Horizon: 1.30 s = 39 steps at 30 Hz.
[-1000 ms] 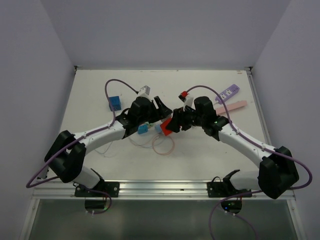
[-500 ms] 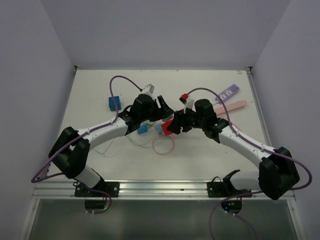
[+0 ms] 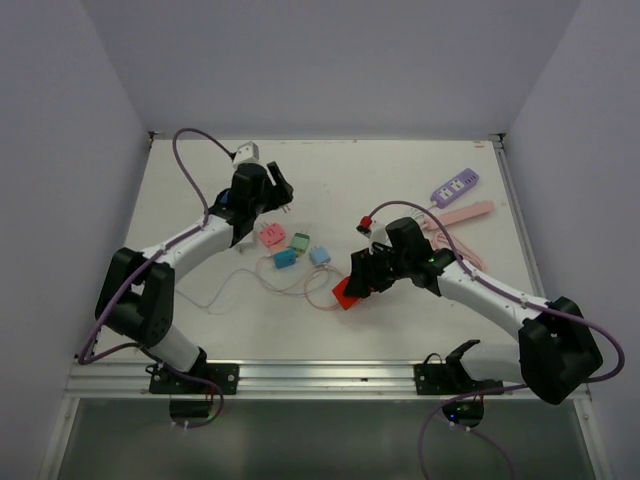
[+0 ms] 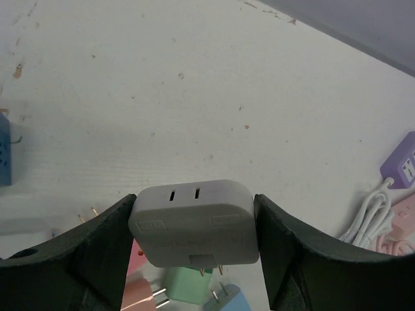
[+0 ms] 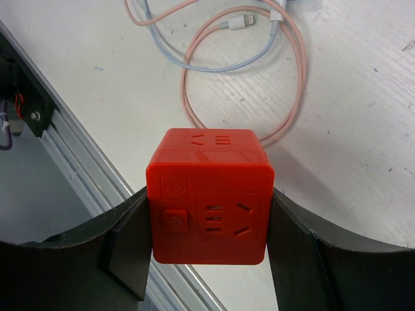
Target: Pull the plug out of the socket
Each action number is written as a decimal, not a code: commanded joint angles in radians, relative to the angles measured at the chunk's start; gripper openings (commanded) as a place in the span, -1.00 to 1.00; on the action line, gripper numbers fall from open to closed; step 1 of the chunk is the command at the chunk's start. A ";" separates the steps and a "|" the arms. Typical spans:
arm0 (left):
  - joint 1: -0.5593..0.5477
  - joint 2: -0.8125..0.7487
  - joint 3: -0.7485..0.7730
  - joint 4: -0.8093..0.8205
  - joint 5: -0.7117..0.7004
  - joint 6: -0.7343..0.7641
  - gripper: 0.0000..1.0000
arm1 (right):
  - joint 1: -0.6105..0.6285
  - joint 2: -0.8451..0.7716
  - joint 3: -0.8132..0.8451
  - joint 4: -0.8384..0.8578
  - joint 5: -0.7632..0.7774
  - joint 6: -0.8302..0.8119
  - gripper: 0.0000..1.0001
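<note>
The plug (image 4: 194,223) is a grey adapter with two slots on its face and metal prongs underneath. My left gripper (image 4: 194,228) is shut on its sides and holds it above the table at the back left (image 3: 276,196). The socket (image 5: 209,197) is a red cube with a power button. My right gripper (image 5: 209,214) is shut on it, low over the table's front middle (image 3: 346,291). Plug and socket are well apart, with nothing plugged into the socket faces that show.
Pink (image 3: 271,236), green (image 3: 300,241), teal (image 3: 285,259) and light blue (image 3: 320,255) plugs lie between the arms. A pink cable loop (image 5: 285,78) lies beside the socket. A purple power strip (image 3: 455,185) and a pink one (image 3: 465,213) sit at the back right. The front rail (image 5: 84,175) is well away from the socket.
The two grippers were together at the table's middle. The left arm has swung to the back left with the grey plug; the right has drawn toward the front with the red socket.
</note>
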 commanded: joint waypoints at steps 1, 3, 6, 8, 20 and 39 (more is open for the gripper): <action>0.022 -0.050 0.045 -0.090 -0.063 0.119 -0.26 | 0.001 -0.030 0.036 0.019 0.000 -0.009 -1.00; 0.033 -0.071 0.028 -0.185 -0.079 0.139 -0.23 | -0.001 -0.023 0.058 0.036 0.029 0.003 -1.00; 0.073 -0.111 -0.033 -0.262 -0.106 0.152 -0.23 | -0.002 0.003 0.074 0.091 0.087 0.046 -1.00; 0.090 -0.153 -0.069 -0.287 -0.120 0.162 -0.23 | -0.004 0.022 0.090 0.125 0.106 0.072 -1.00; 0.184 -0.274 -0.257 -0.417 -0.076 0.212 -0.09 | -0.143 0.204 0.202 0.397 0.220 0.306 -1.00; 0.185 -0.280 -0.382 -0.397 0.058 0.207 0.42 | -0.400 0.640 0.390 0.616 0.233 0.573 -0.98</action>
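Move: The left hand, holding the plug, has clear table about 16 cm back, 12 cm left and 15 cm below; nearby, the white adapter lies some 6 cm back, 7 cm left, the blue cube 3 cm ahead, 13 cm left. The right hand, holding the red socket, has clear table roughly 28 cm ahead, 7 cm right and 10 cm below; the purple strip lies about 33 cm ahead, 32 cm right. Left carries plug some 25 cm back, down and left towards clear table; right takes socket as far forward. ##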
